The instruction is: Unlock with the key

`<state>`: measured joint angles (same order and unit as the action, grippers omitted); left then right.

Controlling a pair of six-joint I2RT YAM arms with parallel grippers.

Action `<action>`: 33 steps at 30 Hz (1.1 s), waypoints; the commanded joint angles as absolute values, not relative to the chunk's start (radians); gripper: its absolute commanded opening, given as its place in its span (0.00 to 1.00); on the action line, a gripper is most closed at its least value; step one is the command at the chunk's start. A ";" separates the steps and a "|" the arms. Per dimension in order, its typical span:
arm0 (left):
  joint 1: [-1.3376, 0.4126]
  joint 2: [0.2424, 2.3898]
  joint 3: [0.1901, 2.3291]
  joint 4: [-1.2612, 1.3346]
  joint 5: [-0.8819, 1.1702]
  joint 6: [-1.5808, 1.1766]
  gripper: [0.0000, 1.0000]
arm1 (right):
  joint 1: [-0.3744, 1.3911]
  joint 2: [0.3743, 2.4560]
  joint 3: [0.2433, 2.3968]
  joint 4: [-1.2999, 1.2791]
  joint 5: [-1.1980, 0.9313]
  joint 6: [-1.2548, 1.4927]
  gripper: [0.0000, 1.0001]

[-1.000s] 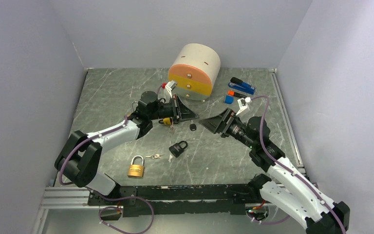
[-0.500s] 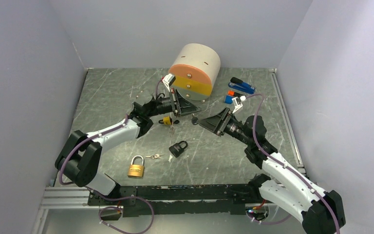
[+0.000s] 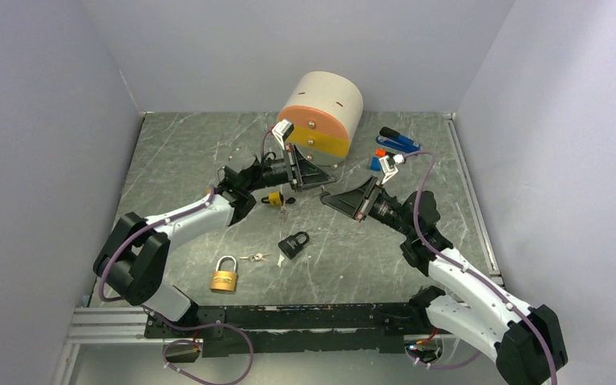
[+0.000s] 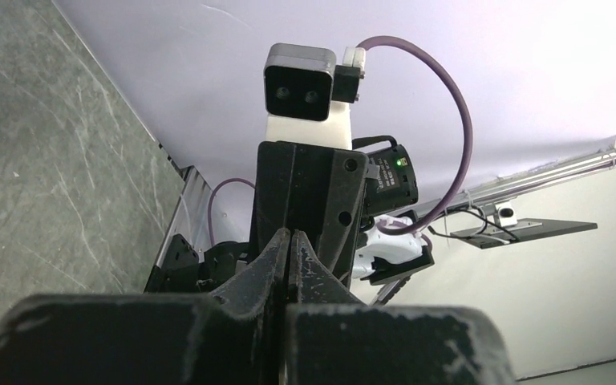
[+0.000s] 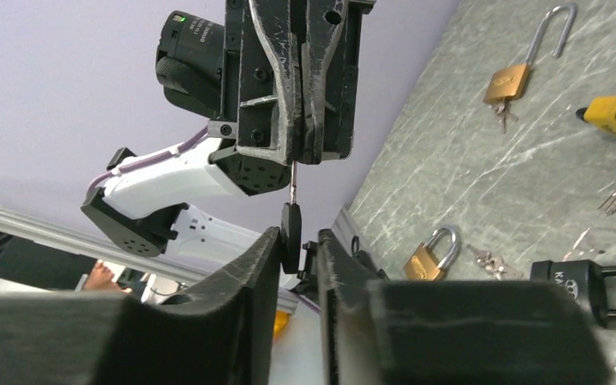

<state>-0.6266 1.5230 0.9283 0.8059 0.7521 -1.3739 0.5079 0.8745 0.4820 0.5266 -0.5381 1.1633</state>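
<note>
A key hangs between my two grippers above the table's middle. Its thin metal blade (image 5: 293, 183) is pinched in my left gripper (image 5: 301, 156), which is shut on it and points down in the right wrist view. The key's black head (image 5: 290, 228) sits between the fingers of my right gripper (image 5: 298, 233). One finger touches the head and a small gap shows at the other. In the top view the left gripper (image 3: 313, 178) and right gripper (image 3: 329, 196) meet tip to tip. A black padlock (image 3: 293, 243), a brass padlock (image 3: 224, 277) and a small yellow padlock (image 3: 273, 198) lie on the table.
A round beige drum with orange and yellow drawers (image 3: 321, 120) stands at the back. A blue stapler (image 3: 401, 143) and small blocks (image 3: 378, 160) lie back right. Loose keys (image 3: 255, 257) rest by the brass padlock. Another brass padlock with a long shackle (image 5: 507, 80) lies further left.
My right gripper moved up and left to the left gripper, and its jaws narrowed around the key's head. The left gripper rose slightly toward the drum, still shut.
</note>
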 commanded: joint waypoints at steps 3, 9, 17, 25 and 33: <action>-0.654 1.523 0.970 0.821 0.686 -1.346 0.03 | 0.494 0.870 0.500 0.613 -0.589 1.176 0.04; -0.654 1.453 0.960 0.609 0.582 -1.246 0.52 | 0.481 0.827 0.495 0.510 -0.571 1.100 0.00; -0.656 1.271 0.994 0.111 0.313 -1.045 0.93 | 0.459 0.697 0.401 0.387 -0.556 1.005 0.00; -0.700 1.295 1.086 -0.399 0.084 -0.778 0.94 | 0.453 0.603 0.371 0.181 -0.505 0.902 0.00; -0.842 1.587 1.200 -0.627 -0.075 -0.674 0.91 | 0.453 0.537 0.390 -0.076 -0.363 0.816 0.00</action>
<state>-0.7818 1.4620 1.1248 -0.4366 0.0532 -0.7673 0.4564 0.5606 0.3641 0.0811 -0.4660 0.8921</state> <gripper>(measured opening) 0.918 0.039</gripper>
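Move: Between the two hands hangs the key: the left fingers still grip its blade, with the key's middle some 2 cm behind them and 1 cm below. From the right hand, its fingers part-open around the black head, it is about 2 cm ahead and 1 cm up. The black padlock lies some 7 cm left of the left hand, 1 cm back and 28 cm below; the yellow padlock is roughly 12 cm left of that hand, 11 cm ahead and 30 cm below. Closing on the black head, the right fingers pinch the key while the left hand barely shifts; only then do the left fingers open wide and let go of the blade. The left hand eases forward and left, then drops about 16 cm towards the black padlock, its fingers swinging some 55 degrees downward. The right hand keeps its pinch and carries the key down, right and slightly back. ##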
